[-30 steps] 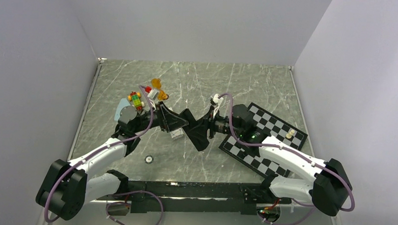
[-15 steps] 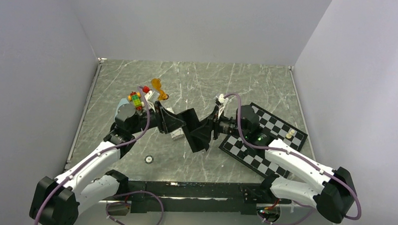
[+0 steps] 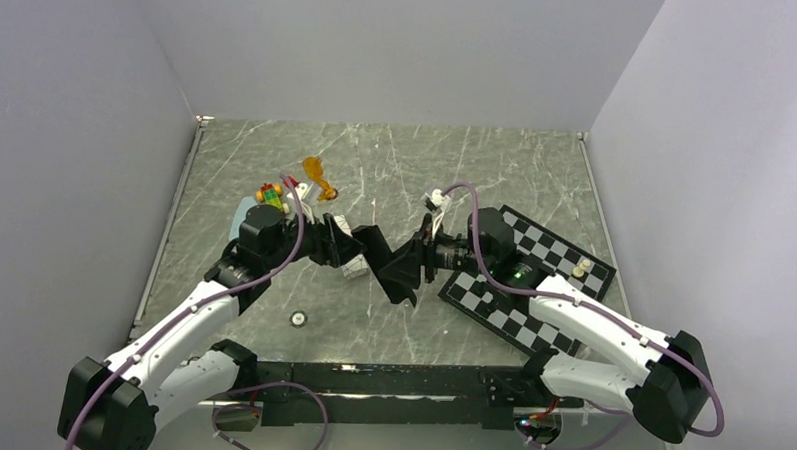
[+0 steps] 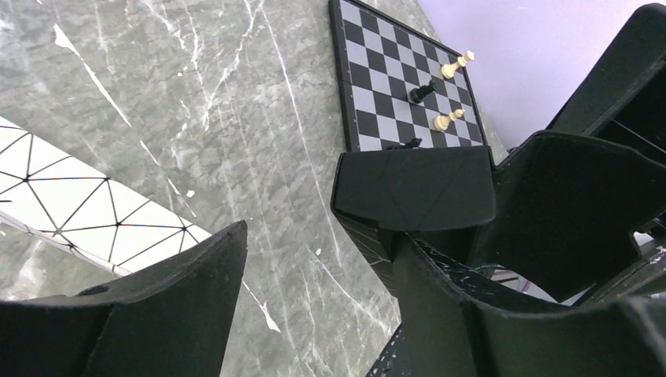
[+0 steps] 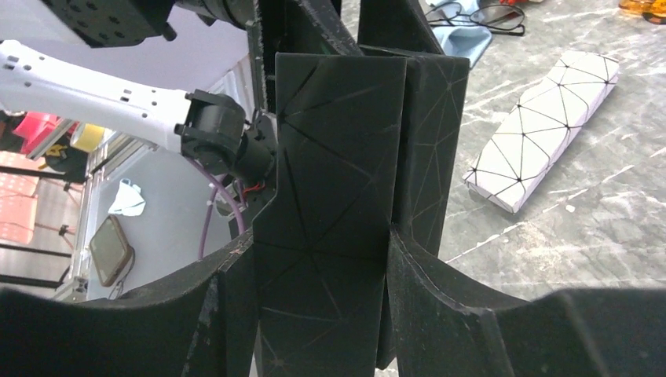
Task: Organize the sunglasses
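Observation:
My right gripper (image 5: 318,243) is shut on the upright black case (image 5: 338,157), held above the table's middle (image 3: 393,270). My left gripper (image 4: 318,243) stands open just left of it (image 3: 346,245), with part of the case's end still between its fingers; the case's flap (image 4: 412,188) lies past its right finger. The orange sunglasses (image 3: 319,178) lie further back on the table, at the top right edge of the right wrist view (image 5: 644,6). The black wire-framed eyeglasses (image 5: 479,16) rest on a light blue cloth (image 5: 463,35). The white patterned case (image 5: 550,126) lies flat below the left gripper (image 4: 86,212).
A chessboard (image 3: 533,280) with a few pieces (image 3: 580,266) lies under the right arm. A colourful toy (image 3: 271,194) sits by the blue cloth (image 3: 243,218) at the left. A small round object (image 3: 297,319) lies near the front.
My left gripper's jaws have widened and it no longer grips the black case's left end. The case now looks narrower. The right gripper still holds it, shifted slightly.

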Available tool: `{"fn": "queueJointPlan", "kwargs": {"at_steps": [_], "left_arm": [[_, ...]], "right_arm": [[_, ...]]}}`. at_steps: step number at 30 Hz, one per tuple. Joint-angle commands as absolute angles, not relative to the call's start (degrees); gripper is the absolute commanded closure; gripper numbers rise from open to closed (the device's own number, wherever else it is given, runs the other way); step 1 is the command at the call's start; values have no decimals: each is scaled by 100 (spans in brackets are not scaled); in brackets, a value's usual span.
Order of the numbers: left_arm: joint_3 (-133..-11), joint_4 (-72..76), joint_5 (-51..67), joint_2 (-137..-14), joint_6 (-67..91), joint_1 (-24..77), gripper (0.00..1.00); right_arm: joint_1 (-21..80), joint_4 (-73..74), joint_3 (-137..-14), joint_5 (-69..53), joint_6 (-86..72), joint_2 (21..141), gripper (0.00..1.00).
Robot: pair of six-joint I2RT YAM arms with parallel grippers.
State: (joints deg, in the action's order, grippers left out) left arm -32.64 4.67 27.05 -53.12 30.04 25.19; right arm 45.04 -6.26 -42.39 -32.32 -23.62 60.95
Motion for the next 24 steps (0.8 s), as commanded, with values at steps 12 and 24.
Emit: {"fn": "queueJointPlan", "kwargs": {"at_steps": [12,24], "left_arm": [[-3397,-245,1854,-4593,2915,2443,1],[-3322,-921,821,-4437,2720,2443,1]], "right_arm": [[3474,327,-5173,-3348,-2826,7248,95],[2128,370,-6037,-4713,-2786,9638,93]]}}
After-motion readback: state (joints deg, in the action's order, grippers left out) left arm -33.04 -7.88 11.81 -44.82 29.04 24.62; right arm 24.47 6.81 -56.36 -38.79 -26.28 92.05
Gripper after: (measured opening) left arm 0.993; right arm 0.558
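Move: My right hand holds the opened black case over the middle of the table. The clear patch where it can be set down lies about 16 cm ahead, 4 cm right and 23 cm below, with the white box 12 cm ahead, 10 cm left, and the chessboard's middle 5 cm ahead, 32 cm right. From my left hand the sunglasses lie about 10 cm ahead, 15 cm left, 20 cm below; the white box 5 cm ahead, 1 cm left. I keep the case pinched in my right hand and swing it about 13 cm forward, nearly as far down and a little right, gathering speed towards the clear patch while rolling its front edge down some 30 degrees. My left hand spreads its fingers wide, comes away from the case and eases about 5 cm left towards the sunglasses, turning counter-clockwise. ##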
